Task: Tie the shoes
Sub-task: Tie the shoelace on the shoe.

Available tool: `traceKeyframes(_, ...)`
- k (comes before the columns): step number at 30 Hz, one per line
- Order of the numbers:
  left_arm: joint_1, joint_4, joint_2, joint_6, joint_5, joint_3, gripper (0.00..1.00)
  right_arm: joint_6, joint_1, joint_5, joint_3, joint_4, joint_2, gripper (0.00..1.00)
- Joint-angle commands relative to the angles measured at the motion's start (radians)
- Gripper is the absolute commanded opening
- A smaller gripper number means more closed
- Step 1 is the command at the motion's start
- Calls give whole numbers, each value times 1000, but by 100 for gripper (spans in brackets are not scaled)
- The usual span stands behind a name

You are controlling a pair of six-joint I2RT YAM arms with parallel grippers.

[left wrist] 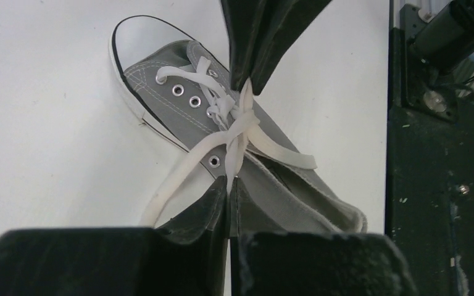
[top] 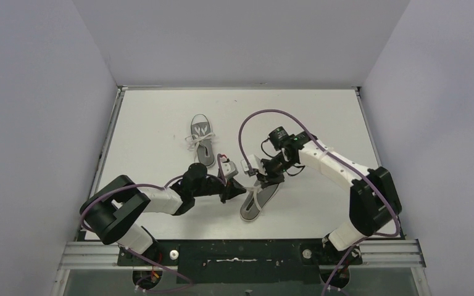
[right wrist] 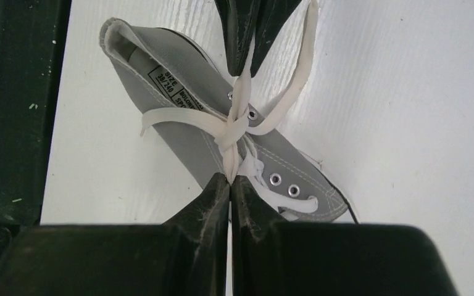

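Two grey shoes lie on the white table point(top: 321, 123). The near shoe point(top: 254, 206) sits between both grippers. In the left wrist view this shoe point(left wrist: 160, 92) shows its white laces point(left wrist: 237, 126) crossed and twisted together over the eyelets. My left gripper point(left wrist: 229, 182) is shut on one lace strand. Opposite it, my right gripper point(left wrist: 247, 80) is shut on the other end of the twist. The right wrist view shows the same shoe point(right wrist: 185, 145), with my right gripper point(right wrist: 229, 177) pinching the lace point(right wrist: 231, 132). The far shoe point(top: 202, 140) lies apart, its laces bunched over the tongue.
The black base rail point(top: 234, 253) runs along the near edge, close to the near shoe's heel. White walls enclose the table on the left, back and right. A purple cable point(top: 253, 120) loops above the right arm.
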Motion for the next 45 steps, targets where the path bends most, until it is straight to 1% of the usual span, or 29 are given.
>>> traceKeyframes(1,-4,4,-43,-166,-2,2,0,185,27,115,-80,127,-157,0)
traceKeyframes(2,-7,-18,-42,-188,-6,6,0,188,32,125,-94,118,-165,0)
traceKeyframes(4,-20,8,-28,-244,-19,-8,0,212,58,180,-148,132,-183,0)
traceKeyframes(5,-23,18,-19,-280,-26,-16,0,234,70,216,-171,151,-196,0)
traceKeyframes(8,-24,-24,-1,-367,-78,-35,0,338,74,307,-245,252,-240,0)
traceKeyframes(10,-24,-3,-7,-407,-103,-73,0,375,72,349,-274,289,-254,0)
traceKeyframes(11,-23,-18,-17,-435,-135,-89,0,387,68,368,-289,301,-255,0)
traceKeyframes(16,-18,-207,-106,-525,-294,-140,0,453,-3,419,-373,407,-277,0)
traceKeyframes(18,-8,-266,-133,-537,-320,-144,0,475,-21,455,-399,439,-289,0)
traceKeyframes(23,18,-398,-132,-524,-306,-105,0,501,-53,513,-442,485,-259,0)
traceKeyframes(26,27,-357,-102,-549,-296,-128,0,517,-84,520,-470,517,-248,0)
traceKeyframes(29,28,-365,-71,-550,-285,-131,0,525,-104,522,-499,541,-259,0)
traceKeyframes(34,24,-310,-41,-550,-289,-179,0,514,-121,510,-525,537,-278,0)
traceKeyframes(36,20,-298,-48,-535,-260,-179,0,516,-122,500,-510,516,-283,0)
traceKeyframes(37,26,-305,-70,-526,-235,-169,0,518,-122,479,-488,493,-292,0)
traceKeyframes(38,29,-391,-107,-518,-242,-147,0,526,-121,454,-458,470,-305,0)
traceKeyframes(39,27,-476,-171,-505,-269,-121,6,546,-116,438,-438,451,-323,0)
traceKeyframes(40,19,-557,-251,-487,-301,-103,25,565,-110,425,-414,424,-345,0)
traceKeyframes(41,14,-627,-334,-472,-342,-87,44,589,-103,413,-390,394,-376,9)
traceKeyframes(42,11,-696,-426,-451,-377,-72,54,629,-94,420,-368,372,-405,25)
traceKeyframes(43,13,-765,-506,-436,-404,-54,61,666,-80,430,-354,358,-440,36)
traceKeyframes(44,18,-859,-575,-427,-430,-28,65,699,-61,431,-340,343,-472,46)
traceKeyframes(45,24,-956,-635,-420,-447,0,67,747,-41,445,-321,325,-502,64)
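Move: The knot sits between the hands, each still gripping a lace loop: about 4 cm to the left hand's right, 1 cm ahead and 1 below. From the right hand it lies about 3 cm left, 3 back and 2 below. The tied shoe's middle is some 7 cm right of the left hand, 2 back and 5 below; the other shoe is 23 ahead, 20 left and 6 below. Left hand pulls its loop left, right hand right, each lowering about 6 cm, then both open and rise. ##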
